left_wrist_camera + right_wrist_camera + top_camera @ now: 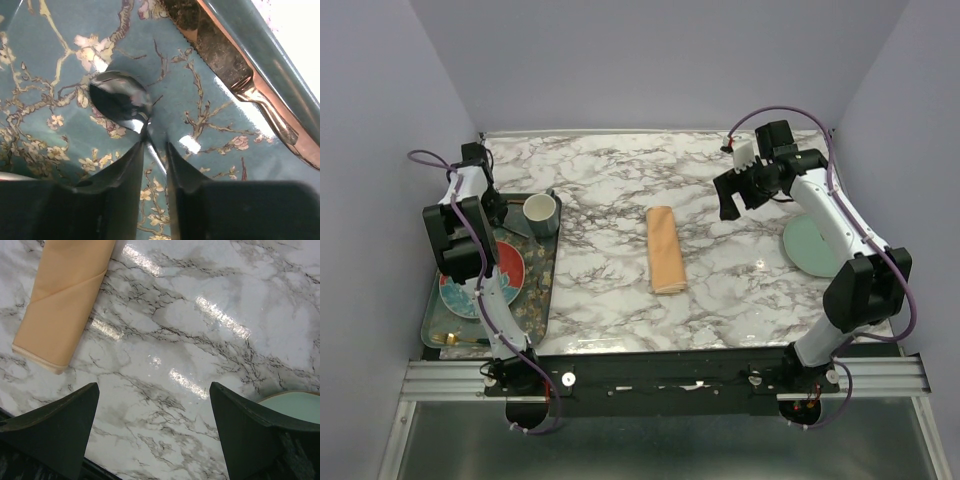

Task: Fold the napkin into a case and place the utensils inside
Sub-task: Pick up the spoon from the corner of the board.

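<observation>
The napkin lies folded into a narrow peach-orange case (666, 250) mid-table, also seen at the top left of the right wrist view (65, 300). On the floral tray (45, 60), a dark shiny spoon (120, 100) lies with its thin handle running back between the fingers of my left gripper (155, 145). The jaws stand a narrow gap apart, wider than the handle. A gold knife (240, 75) rests along the tray's rim. A gold fork (455, 340) lies at the tray's near end. My right gripper (153, 387) hangs wide open over bare marble, right of the case.
The grey patterned tray (545, 290) at the left also carries a red-and-blue plate (510, 275) and a mug (541, 213). A pale green plate (805, 245) sits at the right beneath the right arm. Walls close off the back and both sides.
</observation>
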You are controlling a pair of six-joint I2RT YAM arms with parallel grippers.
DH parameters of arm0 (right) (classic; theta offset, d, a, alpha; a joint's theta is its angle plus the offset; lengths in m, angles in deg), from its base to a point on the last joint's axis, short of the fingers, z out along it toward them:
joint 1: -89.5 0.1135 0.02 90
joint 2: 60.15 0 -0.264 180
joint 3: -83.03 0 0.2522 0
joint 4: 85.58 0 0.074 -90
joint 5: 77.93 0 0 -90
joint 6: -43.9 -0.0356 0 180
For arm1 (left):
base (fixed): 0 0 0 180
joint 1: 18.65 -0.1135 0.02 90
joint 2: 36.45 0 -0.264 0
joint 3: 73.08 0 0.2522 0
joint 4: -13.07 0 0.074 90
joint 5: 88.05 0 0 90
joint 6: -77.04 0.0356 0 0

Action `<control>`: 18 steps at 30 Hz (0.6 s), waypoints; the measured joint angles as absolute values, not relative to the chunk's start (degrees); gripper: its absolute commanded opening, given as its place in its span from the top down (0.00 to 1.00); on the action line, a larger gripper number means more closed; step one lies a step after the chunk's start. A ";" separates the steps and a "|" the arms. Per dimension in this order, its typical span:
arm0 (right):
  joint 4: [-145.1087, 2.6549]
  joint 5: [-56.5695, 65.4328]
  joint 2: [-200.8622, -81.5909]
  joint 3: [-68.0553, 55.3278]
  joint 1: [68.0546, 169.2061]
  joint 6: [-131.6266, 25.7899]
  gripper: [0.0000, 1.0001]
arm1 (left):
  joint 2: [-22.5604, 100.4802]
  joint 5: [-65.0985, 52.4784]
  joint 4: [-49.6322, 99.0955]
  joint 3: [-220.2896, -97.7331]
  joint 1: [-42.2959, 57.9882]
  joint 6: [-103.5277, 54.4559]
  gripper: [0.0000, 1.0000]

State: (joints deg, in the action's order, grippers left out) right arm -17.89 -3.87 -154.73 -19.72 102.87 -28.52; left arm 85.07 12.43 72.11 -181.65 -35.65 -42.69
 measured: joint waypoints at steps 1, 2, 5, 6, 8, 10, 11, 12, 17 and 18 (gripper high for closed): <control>-17.89 -3.81 -154.73 -19.72 102.87 -28.50 0.00 | 85.07 12.30 71.98 -181.65 -35.69 -42.89 0.78; -17.76 -3.76 -154.78 -19.74 102.87 -28.48 0.00 | 85.13 11.82 71.87 -181.65 -35.80 -43.17 0.82; -17.23 -3.43 -155.28 -20.35 102.87 -28.45 0.00 | 85.20 10.55 71.63 -181.67 -36.28 -43.81 0.89; -17.13 -3.35 -155.50 -20.66 102.87 -28.41 0.00 | 85.20 10.29 71.63 -181.67 -36.46 -43.92 0.91; -16.80 -3.15 -155.72 -20.97 102.87 -28.30 0.00 | 85.22 9.28 71.67 -181.67 -37.00 -44.53 1.00; -16.27 -3.04 -155.91 -21.29 102.80 -28.10 0.00 | 85.22 8.48 71.70 -181.67 -37.37 -44.86 1.00; -16.05 -2.93 -156.02 -21.43 102.76 -28.02 0.00 | 85.22 8.08 71.70 -181.67 -37.50 -45.18 1.00; -15.90 -2.91 -156.09 -21.49 102.65 -28.02 0.00 | 85.22 7.84 71.72 -181.69 -37.61 -45.27 1.00; -15.11 -2.76 -156.41 -21.71 102.34 -27.95 0.00 | 84.91 6.60 72.11 -181.97 -38.03 -46.08 1.00; -15.09 -2.78 -156.50 -21.84 102.32 -27.93 0.00 | 84.78 6.20 72.16 -181.97 -38.05 -46.30 1.00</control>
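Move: The left hand's half-open fingers straddle the spoon's neck; the spoon's middle is about 2 cm right, 1 cm back and 1 cm below. The mug stands roughly 9 cm right, 1 cm back, a little above; the copper-coloured utensil runs some 5 cm ahead, 3 cm right; the plate lies about 12 cm back, 4 cm left, both slightly below. From the right hand the spoon is some 43 cm left, 2 cm back, 16 cm below. Staying almost in place, the left hand shuts its fingers on the spoon's neck, wrist tilting about 5 degrees. ##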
